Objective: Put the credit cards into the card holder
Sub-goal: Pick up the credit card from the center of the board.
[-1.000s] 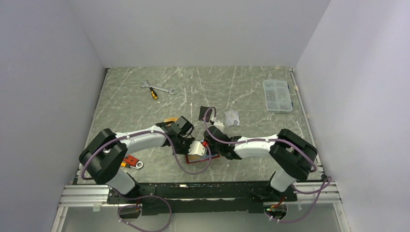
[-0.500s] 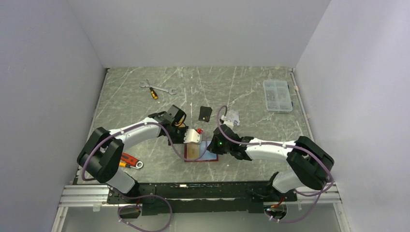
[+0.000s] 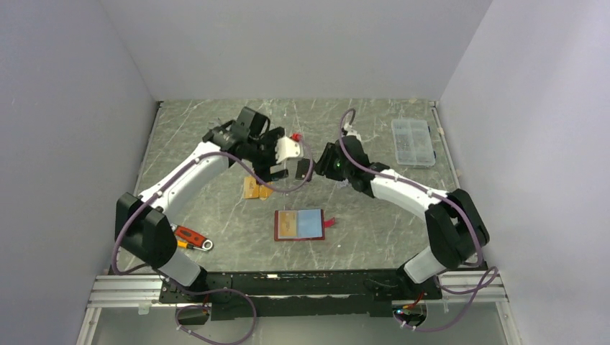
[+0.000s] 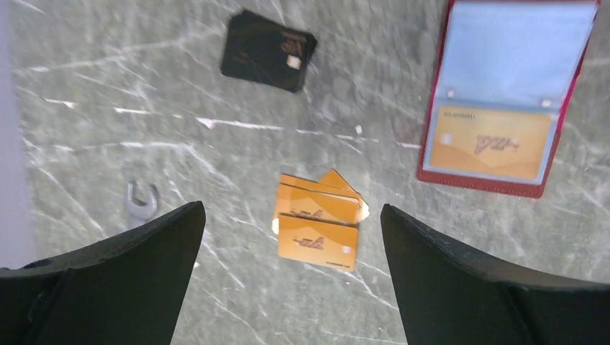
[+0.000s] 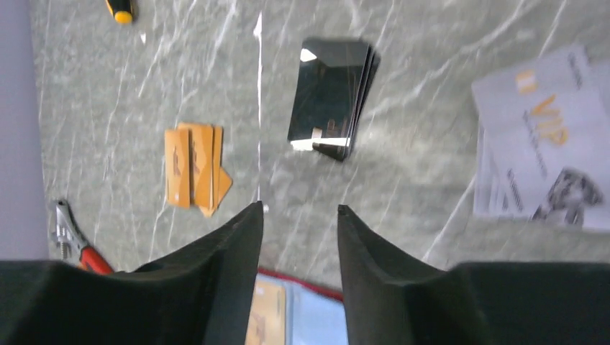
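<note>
The dark-red card holder [image 3: 300, 225] lies open near the front, with one orange credit card [image 4: 493, 142] in its clear sleeve. A fanned stack of orange credit cards [image 4: 318, 219] lies on the table below my left gripper [image 4: 291, 208], which hangs wide open and empty. A black stack [image 5: 332, 97] lies ahead of my right gripper [image 5: 299, 208], whose jaws stand apart with nothing between them. Silver-grey cards [image 5: 539, 158] sit to the right. In the top view both grippers, left [image 3: 288, 172] and right [image 3: 321, 159], hover behind the holder.
A clear compartment box [image 3: 413, 141] stands at the back right. A red-handled tool [image 3: 190, 239] lies at the front left. A screwdriver tip [image 5: 119, 8] and a wrench end [image 4: 142, 200] show at the edges of the wrist views.
Both arms have risen and swung back from the card holder towards the table's middle. Both grippers have opened. The holder now lies uncovered with an orange card in it.
</note>
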Controlling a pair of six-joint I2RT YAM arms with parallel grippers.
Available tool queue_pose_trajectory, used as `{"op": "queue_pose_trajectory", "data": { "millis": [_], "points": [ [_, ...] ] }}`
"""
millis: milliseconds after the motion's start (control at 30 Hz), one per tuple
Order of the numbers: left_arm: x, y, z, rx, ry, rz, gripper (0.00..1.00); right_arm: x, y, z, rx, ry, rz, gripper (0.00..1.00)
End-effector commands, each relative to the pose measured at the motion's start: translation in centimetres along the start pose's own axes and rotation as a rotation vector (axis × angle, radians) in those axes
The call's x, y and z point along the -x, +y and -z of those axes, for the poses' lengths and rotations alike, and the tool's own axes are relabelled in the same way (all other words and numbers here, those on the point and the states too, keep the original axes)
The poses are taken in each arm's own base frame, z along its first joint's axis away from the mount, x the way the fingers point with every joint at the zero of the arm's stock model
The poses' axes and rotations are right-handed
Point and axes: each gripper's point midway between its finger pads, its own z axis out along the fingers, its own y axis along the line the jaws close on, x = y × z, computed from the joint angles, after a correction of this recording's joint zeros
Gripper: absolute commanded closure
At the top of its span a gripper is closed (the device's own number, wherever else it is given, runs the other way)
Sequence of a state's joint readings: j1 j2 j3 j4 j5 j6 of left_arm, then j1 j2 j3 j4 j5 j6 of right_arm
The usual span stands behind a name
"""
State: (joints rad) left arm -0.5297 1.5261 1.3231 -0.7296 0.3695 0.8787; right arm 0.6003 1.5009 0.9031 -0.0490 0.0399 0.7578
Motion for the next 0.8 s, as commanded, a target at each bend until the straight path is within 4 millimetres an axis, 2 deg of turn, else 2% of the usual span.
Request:
{"op": "queue_pose_trajectory", "data": {
  "millis": [0, 33, 67, 200, 267, 367, 400, 467, 500, 567, 633, 667, 767],
  "points": [
    [2.9, -0.9, 2.7, -0.161, -0.005, 0.064, 0.01, 2.7, 0.5, -2.0, 0.045, 0.0, 0.061, 0.48],
    [2.8, -2.4, 3.5, -0.254, 0.024, 0.081, 0.01, 3.2, 0.4, -2.4, 0.046, -0.002, 0.062, 0.43],
    [3.1, -2.9, 4.0, -0.305, 0.029, 0.096, 0.01, 3.4, 0.4, -2.9, 0.046, -0.001, 0.068, 0.41],
    [2.4, -3.9, 4.9, -0.42, 0.125, 0.132, 0.0, 4.2, 0.7, -4.2, 0.054, -0.001, 0.081, 0.33],
    [2.8, -1.3, 5.2, -0.299, 0.108, 0.143, 0.01, 4.3, 0.6, -4.7, 0.054, 0.001, 0.084, 0.32],
    [5.2, 4.9, 9.1, 0.051, -0.102, 0.214, 0.0, 4.3, 0.5, -5.3, 0.06, -0.009, 0.085, 0.29],
    [4.9, 6.2, 10.2, 0.154, -0.15, 0.295, 0.01, 4.2, 0.4, -5.5, 0.06, -0.008, 0.088, 0.28],
    [2.5, 7.7, 9.4, 0.32, -0.178, 0.361, 0.01, 4.3, 0.4, -6.0, 0.056, -0.003, 0.093, 0.26],
    [-0.1, 7.4, 7.0, 0.36, -0.103, 0.352, 0.01, 4.3, 0.4, -6.2, 0.048, 0.003, 0.1, 0.25],
    [-2.3, 7.7, 4.5, 0.384, 0.068, 0.328, 0.0, 4.6, 0.3, -6.8, 0.035, 0.001, 0.108, 0.25],
    [-3.3, 8.1, 3.0, 0.32, 0.129, 0.386, 0.01, 4.7, 0.1, -7.2, 0.029, 0.001, 0.11, 0.25],
    [-3.0, 8.7, 2.7, 0.299, 0.084, 0.41, 0.01, 4.7, 0.1, -7.5, 0.029, 0.004, 0.108, 0.25],
    [-3.1, 10.9, 2.0, 0.429, 0.035, 0.347, 0.01, 4.6, -0.2, -8.5, 0.021, 0.014, 0.097, 0.26]
  ]
}}
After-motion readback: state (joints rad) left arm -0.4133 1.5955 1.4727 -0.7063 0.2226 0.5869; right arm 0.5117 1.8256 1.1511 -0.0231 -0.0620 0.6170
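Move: From the right hand, the black credit cards at the board's centre lie about 7 cm ahead, 2 cm to the left and 10 cm below. The silver cards lie some 5 cm ahead and 11 cm to the right; the gold cards are level with the hand, roughly 18 cm to its left; the card holder sits 12 cm back and 4 cm left. From the left hand, the black cards are about 8 cm ahead, 12 cm right and 16 cm down. Bring the right gripper about 7 cm forward to the black cards, quickly at first and then easing off, while sinking some 4 cm and spreading the half-open fingers wider; stop short of touching. Meanwhile lift the empty, wide-open left gripper about 5 cm, swing it left with a counter-clockwise turn of some 25 degrees, then take it forward and slightly down. ##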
